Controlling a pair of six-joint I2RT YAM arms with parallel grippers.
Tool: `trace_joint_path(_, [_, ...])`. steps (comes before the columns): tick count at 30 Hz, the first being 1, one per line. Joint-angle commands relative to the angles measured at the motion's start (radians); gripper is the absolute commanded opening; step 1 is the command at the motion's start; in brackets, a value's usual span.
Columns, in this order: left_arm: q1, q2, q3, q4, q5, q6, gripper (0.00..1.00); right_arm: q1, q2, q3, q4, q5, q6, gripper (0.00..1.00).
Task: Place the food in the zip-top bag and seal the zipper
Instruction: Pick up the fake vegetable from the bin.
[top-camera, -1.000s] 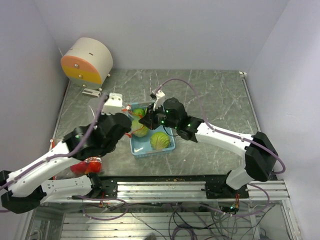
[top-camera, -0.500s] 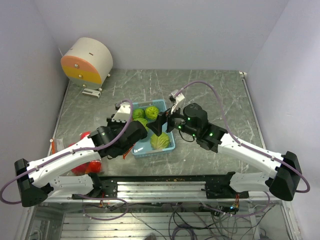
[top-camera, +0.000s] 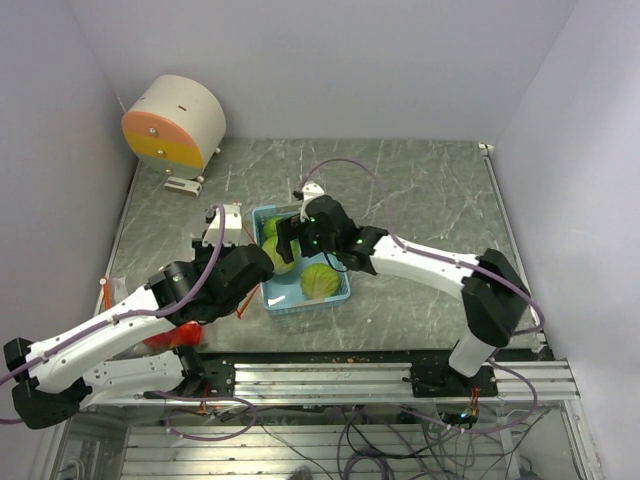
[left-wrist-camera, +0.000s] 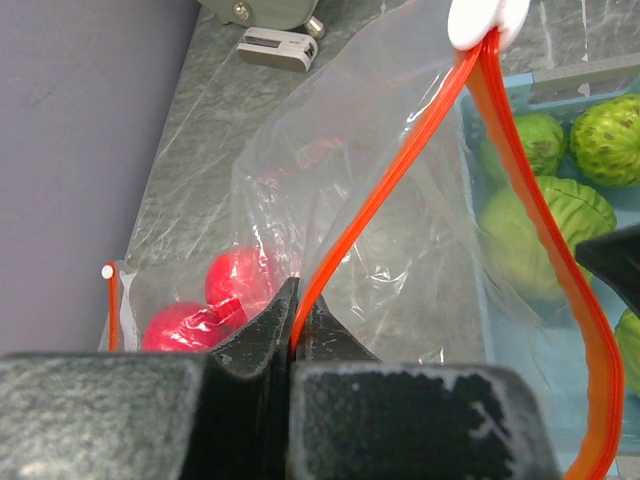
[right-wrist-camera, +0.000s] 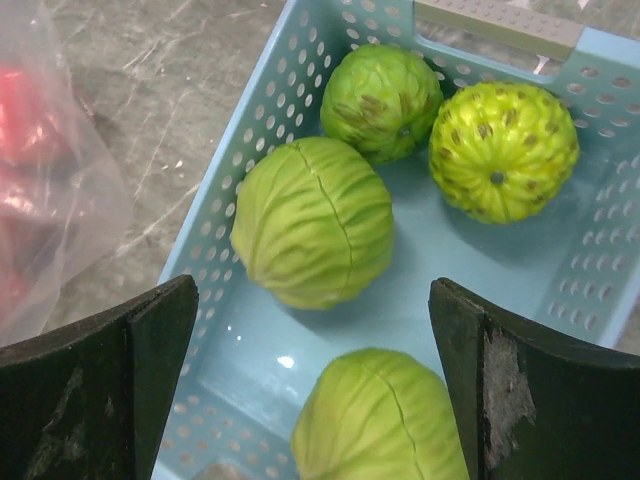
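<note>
My left gripper (left-wrist-camera: 297, 322) is shut on the red-orange zipper (left-wrist-camera: 400, 170) of the clear zip-top bag (left-wrist-camera: 300, 160) and holds its mouth up beside the basket. Red food (left-wrist-camera: 233, 280) lies inside the bag; it shows under the left arm in the top view (top-camera: 172, 335). My right gripper (right-wrist-camera: 315, 390) is open and empty, hovering over the light blue basket (right-wrist-camera: 262, 150). Several green food pieces lie in the basket: one (right-wrist-camera: 315, 220) ahead of the jaws, one (right-wrist-camera: 385, 425) between the fingers. In the top view the right gripper (top-camera: 283, 243) is over the basket's left side (top-camera: 345, 292).
A round white and orange drum (top-camera: 175, 120) stands at the back left by the wall. Purple cables loop over both arms. The bag's edge (right-wrist-camera: 50, 200) lies just left of the basket. The grey marbled table extends right of the basket.
The right arm swung out to the right, then came back over the basket's left part with its jaws open. The left arm shifted a little, still holding the zipper.
</note>
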Motion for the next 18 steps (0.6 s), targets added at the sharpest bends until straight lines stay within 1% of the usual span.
trace_joint_path(1, [0.006,-0.029,-0.032,0.055,0.001,0.023,0.07,-0.009,0.103,0.091,0.006,0.017,0.033,1.0])
trace_joint_path(4, [0.006,-0.037,-0.04,0.059,0.001,0.028,0.07,-0.014,0.183,0.13,0.022,-0.02,0.055,1.0])
trace_joint_path(10, [0.006,-0.056,-0.042,0.074,0.01,0.043,0.07,-0.014,0.323,0.196,-0.013,-0.015,0.084,1.0])
trace_joint_path(13, [0.006,-0.061,-0.052,0.09,0.017,0.052,0.07,-0.014,0.348,0.196,-0.009,-0.045,0.09,1.0])
trace_joint_path(17, [0.005,-0.059,-0.054,0.083,0.015,0.043,0.07,-0.014,0.366,0.165,-0.012,-0.03,0.091,0.99])
trace_joint_path(18, [0.005,-0.06,-0.054,0.084,0.014,0.042,0.07,-0.014,0.364,0.154,-0.011,-0.021,0.089,0.96])
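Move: The right hand, open above the bin, is going for the larger cabbage by the bin's left wall, about 3 cm ahead, 6 cm to its left and some 10 cm down. The small green gourd lies about 7 cm farther out than this cabbage, and the yellow-green gourd equally far out but some 7 cm right of it; the other cabbage is about 6 cm nearer and 9 cm right of it. From the left hand the target cabbage lies some 13 cm right, 5 cm ahead and 20 cm below. The right hand sinks about 8 cm into the bin towards the cabbage by the left wall, going some 5 cm left and a little forward as it drops, then easing to a stop with the cabbage framed between its fingertips. Its fingers stay wide open and the wrist tips about 10 degrees further down, while the left hand stays nearly in place and keeps its pinch on the bag's orange zipper edge. ##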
